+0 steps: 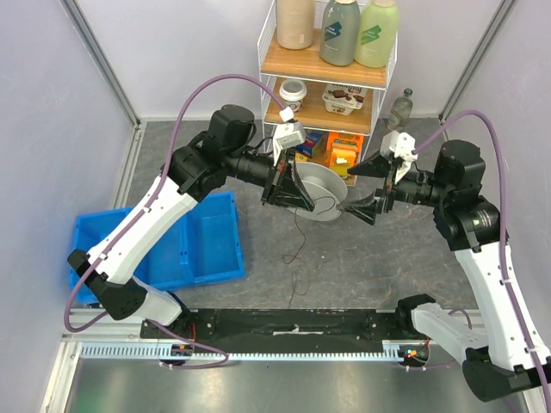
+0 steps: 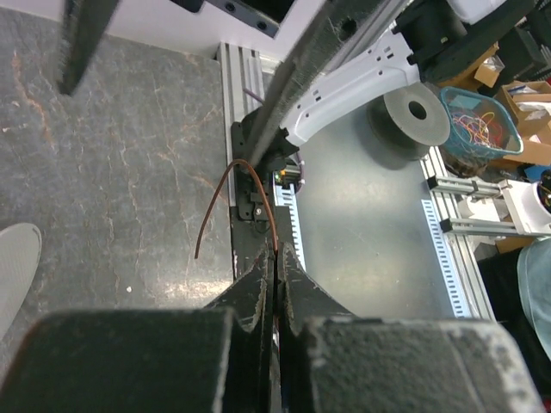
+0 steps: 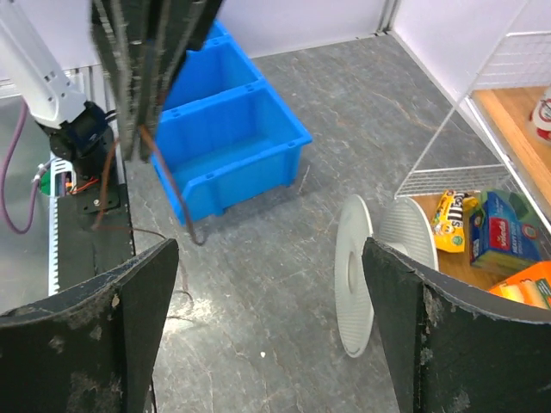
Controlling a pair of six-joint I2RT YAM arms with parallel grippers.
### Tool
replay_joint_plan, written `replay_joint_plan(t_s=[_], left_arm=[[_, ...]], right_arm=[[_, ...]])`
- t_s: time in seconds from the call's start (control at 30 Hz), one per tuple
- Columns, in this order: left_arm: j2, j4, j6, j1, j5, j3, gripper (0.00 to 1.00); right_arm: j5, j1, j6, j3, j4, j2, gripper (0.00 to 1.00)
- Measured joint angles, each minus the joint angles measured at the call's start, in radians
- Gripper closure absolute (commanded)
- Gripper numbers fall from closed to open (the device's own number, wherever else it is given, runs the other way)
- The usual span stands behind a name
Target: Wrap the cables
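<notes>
The cable (image 1: 303,232) is a very thin dark wire. It hangs from my left gripper (image 1: 301,196) down to the table. In the left wrist view the jaws of the left gripper (image 2: 276,251) are shut on the cable (image 2: 245,163), which arcs up and curls back down to the left. My right gripper (image 1: 347,191) is open just right of the left one, near a grey-white spool (image 1: 331,182). In the right wrist view the right gripper (image 3: 269,245) is wide open and holds nothing. The spool (image 3: 351,284) stands on edge ahead of it, and the cable (image 3: 176,194) dangles at upper left.
A blue bin (image 1: 194,245) sits at the left of the table, also seen in the right wrist view (image 3: 232,138). A wire shelf rack (image 1: 327,82) with bottles and food packs stands at the back. A black base plate (image 1: 293,323) runs along the near edge.
</notes>
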Motion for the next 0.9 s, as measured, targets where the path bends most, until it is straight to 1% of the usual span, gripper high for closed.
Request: replay_joint_plan(t_s=[0.1, 0.17, 0.23, 0.33, 0.5, 0.57, 0.63, 0.9], left_arm=[[0.002, 0.034, -0.016, 0.000, 0.000, -0.007, 0.98], [0.002, 0.061, -0.031, 0.000, 0.004, -0.010, 0.98], [0.000, 0.096, -0.051, 0.000, 0.009, -0.025, 0.98], [-0.004, 0.144, -0.085, 0.000, 0.013, -0.054, 0.98], [-0.008, 0.217, -0.141, 0.005, 0.026, -0.093, 0.98], [-0.018, 0.261, -0.169, 0.012, 0.032, -0.119, 0.98], [-0.032, 0.311, -0.202, 0.025, 0.040, -0.151, 0.98], [-0.083, 0.459, -0.308, 0.066, 0.066, -0.243, 0.98]], right_arm=[[0.001, 0.034, -0.014, -0.021, -0.004, -0.039, 0.11], [0.002, 0.051, -0.018, -0.035, -0.005, -0.059, 0.20], [0.004, 0.066, -0.024, -0.045, -0.006, -0.068, 0.25], [0.008, 0.091, -0.019, -0.060, 0.002, -0.071, 0.36], [0.032, 0.124, 0.053, -0.106, 0.080, -0.067, 0.51], [0.045, 0.136, 0.074, -0.122, 0.106, -0.065, 0.55], [0.055, 0.142, 0.087, -0.130, 0.121, -0.061, 0.61], [0.088, 0.147, 0.138, -0.131, 0.153, -0.057, 0.67]])
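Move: The cable's free end hooks out of the left hand's shut fingers, about 2 cm ahead and 4 cm to the right of that hand, a touch lower. From the open right hand it is some 3 cm back and 4 cm to the left, nearly level. The white spool stands about 15 cm ahead of the right hand, 4 cm left and 25 cm below; the cable's slack lies on the table almost straight under the left hand. The cable's free end is met by the right hand, which draws back about 3 cm, then eases left nearly as far and sinks a little, its fingers closing about two thirds around the end without shutting. The left hand keeps its pinch on the cable and shifts forward some 2 cm, tipping its fingertips up roughly 10 degrees. ##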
